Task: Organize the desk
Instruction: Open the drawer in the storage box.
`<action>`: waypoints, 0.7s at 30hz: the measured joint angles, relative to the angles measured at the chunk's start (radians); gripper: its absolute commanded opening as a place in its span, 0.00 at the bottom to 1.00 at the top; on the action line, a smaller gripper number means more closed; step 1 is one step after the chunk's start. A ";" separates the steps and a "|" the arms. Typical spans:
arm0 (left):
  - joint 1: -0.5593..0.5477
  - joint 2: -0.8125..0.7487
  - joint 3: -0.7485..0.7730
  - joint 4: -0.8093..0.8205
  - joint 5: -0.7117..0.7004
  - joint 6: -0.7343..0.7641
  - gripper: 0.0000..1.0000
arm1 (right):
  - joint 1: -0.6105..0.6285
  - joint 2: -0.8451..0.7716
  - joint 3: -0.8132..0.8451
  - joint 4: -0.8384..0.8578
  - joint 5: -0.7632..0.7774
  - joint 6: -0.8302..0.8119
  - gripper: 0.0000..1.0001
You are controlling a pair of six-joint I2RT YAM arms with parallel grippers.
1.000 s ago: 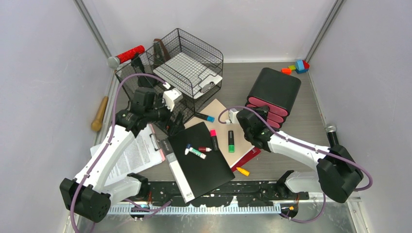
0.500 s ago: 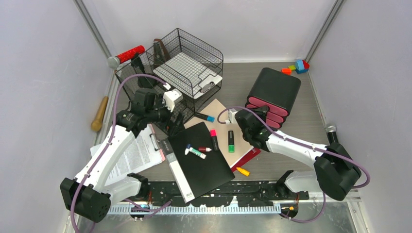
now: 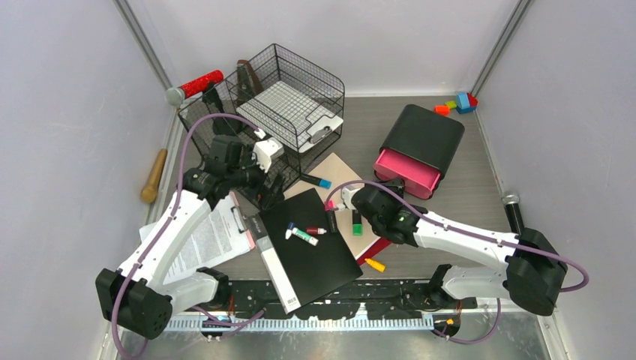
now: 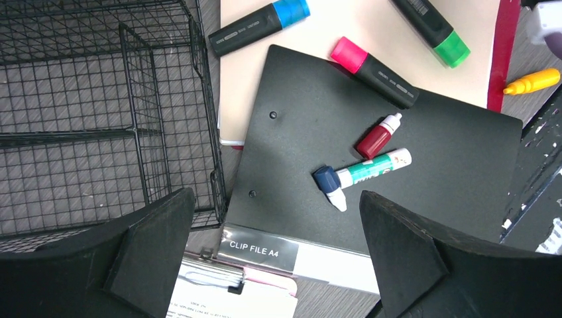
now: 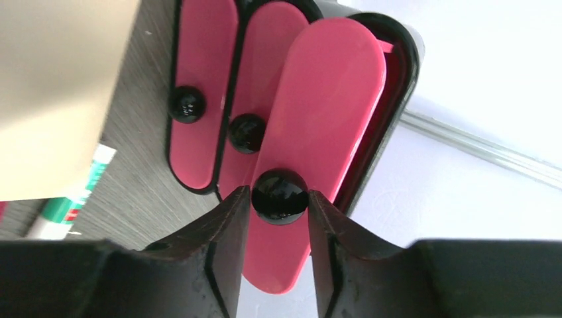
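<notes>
The desk is a grey wood-grain top littered with stationery. At its back right lies a black drawer unit with pink fronts; its top drawer stands pulled out. My right gripper is shut on that drawer's black knob, one finger on each side. My left gripper hangs open above the spine of a black clip file, beside the wire rack, with nothing between its fingers. On the file lie a green-and-white glue stick and a small red bottle.
A black wire-mesh rack fills the back left. Pink, green and blue highlighters lie on a tan folder. A clipboard, yellow marker, two microphones, wooden handle and toy blocks lie around.
My right arm has drawn back toward the near left with the knob in its jaws, and the top pink drawer has slid out of the unit. The left arm has barely moved.
</notes>
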 measured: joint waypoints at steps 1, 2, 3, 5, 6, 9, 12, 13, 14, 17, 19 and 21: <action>0.000 0.001 0.000 0.000 -0.005 0.001 0.99 | 0.010 -0.002 0.000 -0.008 -0.005 0.014 0.56; 0.000 0.001 0.000 0.000 -0.009 0.003 0.99 | 0.017 -0.002 0.000 -0.016 -0.019 0.032 0.60; 0.000 0.001 0.000 0.000 -0.012 0.005 0.99 | 0.020 -0.002 0.000 -0.024 -0.038 0.045 0.67; 0.000 0.001 0.000 0.000 -0.018 0.009 0.99 | 0.026 -0.002 0.000 -0.056 -0.097 0.082 0.74; 0.000 0.001 0.000 0.000 -0.019 0.010 0.99 | 0.027 -0.002 0.003 -0.069 -0.113 0.097 0.75; 0.000 0.001 -0.002 0.003 -0.022 0.020 0.99 | 0.030 -0.004 0.041 -0.145 -0.217 0.165 0.78; 0.000 0.001 -0.008 0.007 -0.021 0.024 0.99 | 0.031 -0.012 0.113 -0.222 -0.345 0.240 0.79; 0.000 0.001 -0.011 0.007 -0.021 0.025 0.99 | 0.031 -0.016 0.138 -0.241 -0.393 0.263 0.79; 0.000 0.001 -0.014 0.007 -0.021 0.026 0.99 | 0.031 -0.018 0.161 -0.253 -0.441 0.286 0.79; 0.000 -0.001 -0.023 0.011 -0.021 0.026 0.99 | 0.031 -0.017 0.206 -0.263 -0.573 0.356 0.79; 0.000 -0.009 -0.033 0.015 -0.021 0.026 0.99 | 0.031 -0.010 0.212 -0.259 -0.649 0.406 0.79; 0.000 -0.025 -0.044 0.015 -0.023 0.026 0.99 | 0.031 0.019 0.216 -0.252 -0.709 0.462 0.79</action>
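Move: The right fingers still hold the knob of the drawer, already pulled out. The green marker lies about 8 cm to that hand's left, 3 cm back and 12 cm below; at the same level, the pink marker is some 16 cm left and 3 cm back, the glue stick 6 cm right and 3 cm back. From the left hand the green marker is about 22 cm right, level ahead, 16 cm below. The right hand lets go of the knob, swings about 11 cm left and 6 back towards the markers, tipping down. ##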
